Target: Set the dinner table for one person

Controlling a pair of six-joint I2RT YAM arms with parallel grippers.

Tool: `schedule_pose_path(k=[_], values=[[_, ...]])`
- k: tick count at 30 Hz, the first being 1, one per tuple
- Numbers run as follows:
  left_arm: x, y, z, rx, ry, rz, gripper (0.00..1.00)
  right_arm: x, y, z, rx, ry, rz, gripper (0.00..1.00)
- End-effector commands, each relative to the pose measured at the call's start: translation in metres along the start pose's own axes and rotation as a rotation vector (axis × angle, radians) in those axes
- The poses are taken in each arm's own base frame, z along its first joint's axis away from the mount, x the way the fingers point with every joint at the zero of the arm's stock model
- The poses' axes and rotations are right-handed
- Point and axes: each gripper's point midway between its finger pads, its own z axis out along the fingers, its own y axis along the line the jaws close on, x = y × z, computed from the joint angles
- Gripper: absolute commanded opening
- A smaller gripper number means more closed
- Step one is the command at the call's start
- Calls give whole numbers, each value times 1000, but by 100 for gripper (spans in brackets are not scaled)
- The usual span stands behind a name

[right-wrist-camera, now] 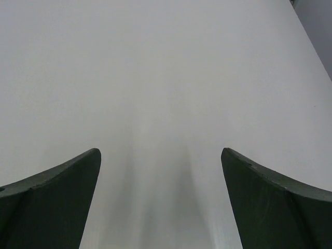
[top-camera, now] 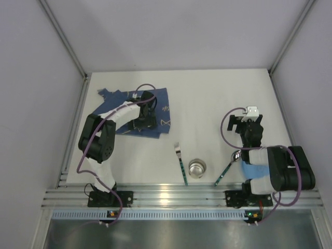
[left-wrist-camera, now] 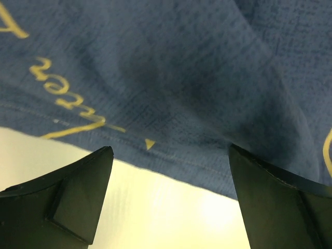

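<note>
The dinner table (top-camera: pixel 218 93) is a white top with a ribbed aluminium rail (top-camera: pixel 171 197) along its near edge. A dark blue cloth mat (top-camera: pixel 161 101) with yellow markings lies rumpled at the back left. My left gripper (top-camera: pixel 144 123) hovers low over the mat's near edge (left-wrist-camera: pixel 171 104), open, with nothing between its fingers (left-wrist-camera: pixel 83 197). A green-handled fork (top-camera: pixel 181 163), a small metal cup (top-camera: pixel 197 168) and a spoon (top-camera: pixel 228 167) lie near the front middle. My right gripper (top-camera: pixel 246 122) is open and empty over bare table (right-wrist-camera: pixel 166 78).
Grey walls with metal corner posts enclose the table at the back and both sides. The right arm's bulky elbow (top-camera: pixel 282 168) sits well to the right of the spoon at the front right.
</note>
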Motion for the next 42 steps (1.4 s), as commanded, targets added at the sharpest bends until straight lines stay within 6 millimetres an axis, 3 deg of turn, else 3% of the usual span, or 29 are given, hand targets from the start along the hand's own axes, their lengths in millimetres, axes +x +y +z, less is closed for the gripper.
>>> schedule_pose_path(k=[1,2,3,4,6,7,8,9,10,11,12,13,15,17,18,20,22,26,30,34,36,39,42], values=[[2,-14,14,5,60,-19,99,-73,13,6,-26,-87,-51,100],[-2,-13,14,-14,54,-35,99,-88,36,3,-59,-71,-55,100],[-4,-12,13,-34,45,-82,99,-89,46,-4,-76,7,-82,100],[-13,-5,5,-61,-4,-118,99,-134,56,-1,-79,-55,-88,100],[-21,-1,-5,-67,-52,-206,99,-157,95,-5,-186,-61,-120,100],[-31,2,-18,-61,-100,-244,99,-186,103,-2,-201,-107,-66,100],[-37,3,-23,-54,-122,-272,99,-190,108,1,-181,-76,163,100],[-43,5,-28,-56,-145,-329,99,-159,104,11,-95,51,271,100],[-50,8,-35,-48,-169,-359,99,-167,106,16,-85,84,357,100],[-59,8,-40,-32,-193,-391,99,-162,119,21,-156,141,380,100],[-66,12,-42,-25,-209,-423,99,-128,139,21,-222,297,380,100],[-73,15,-45,-26,-230,-446,99,-133,149,23,-249,324,393,100],[-87,27,-44,-47,-259,-494,99,-106,174,17,-288,438,378,100],[-92,40,-26,-62,-199,-535,99,-103,196,4,-346,452,340,100],[-86,40,-4,-78,-130,-531,99,-97,199,0,-341,456,324,100],[-94,43,11,-83,-93,-552,99,-96,213,-12,-387,460,310,100],[-100,43,32,-63,-75,-556,99,-92,220,-21,-415,473,300,100],[-117,39,46,-38,-88,-568,99,-84,228,-38,-450,493,272,100],[-112,35,63,-31,-47,-594,99,-72,228,-50,-467,526,239,100],[-94,23,88,-6,42,-574,98,-59,222,-57,-458,567,206,100],[-79,12,101,22,115,-535,86,-58,217,-60,-451,569,188,100],[-75,3,101,51,116,-433,46,-61,211,-64,-443,555,171,100],[-78,-3,95,59,75,-314,15,-65,206,-66,-436,544,158,100]])
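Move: The blue cloth lies spread under and beyond the left hand, its middle about 11 cm ahead, 6 cm to the left and 3 cm below. The fork is about 15 cm back and 19 cm to that hand's right; the metal cup is some 17 cm back and 27 cm to its right. From the right hand, the middle of the cloth is about 9 cm ahead, 56 cm to the left and 8 cm lower. The blue cloth gets pinched near its middle: the left hand, wide open, hops forward and somewhat left from the near edge, about 13 cm out, turning some 25 degrees counter-clockwise, sinks onto it and closes on a fold. The open right hand arcs up over 20 cm and down again, ending about 21 cm left, towards the cloth, fingers tipped 35 degrees downward. ##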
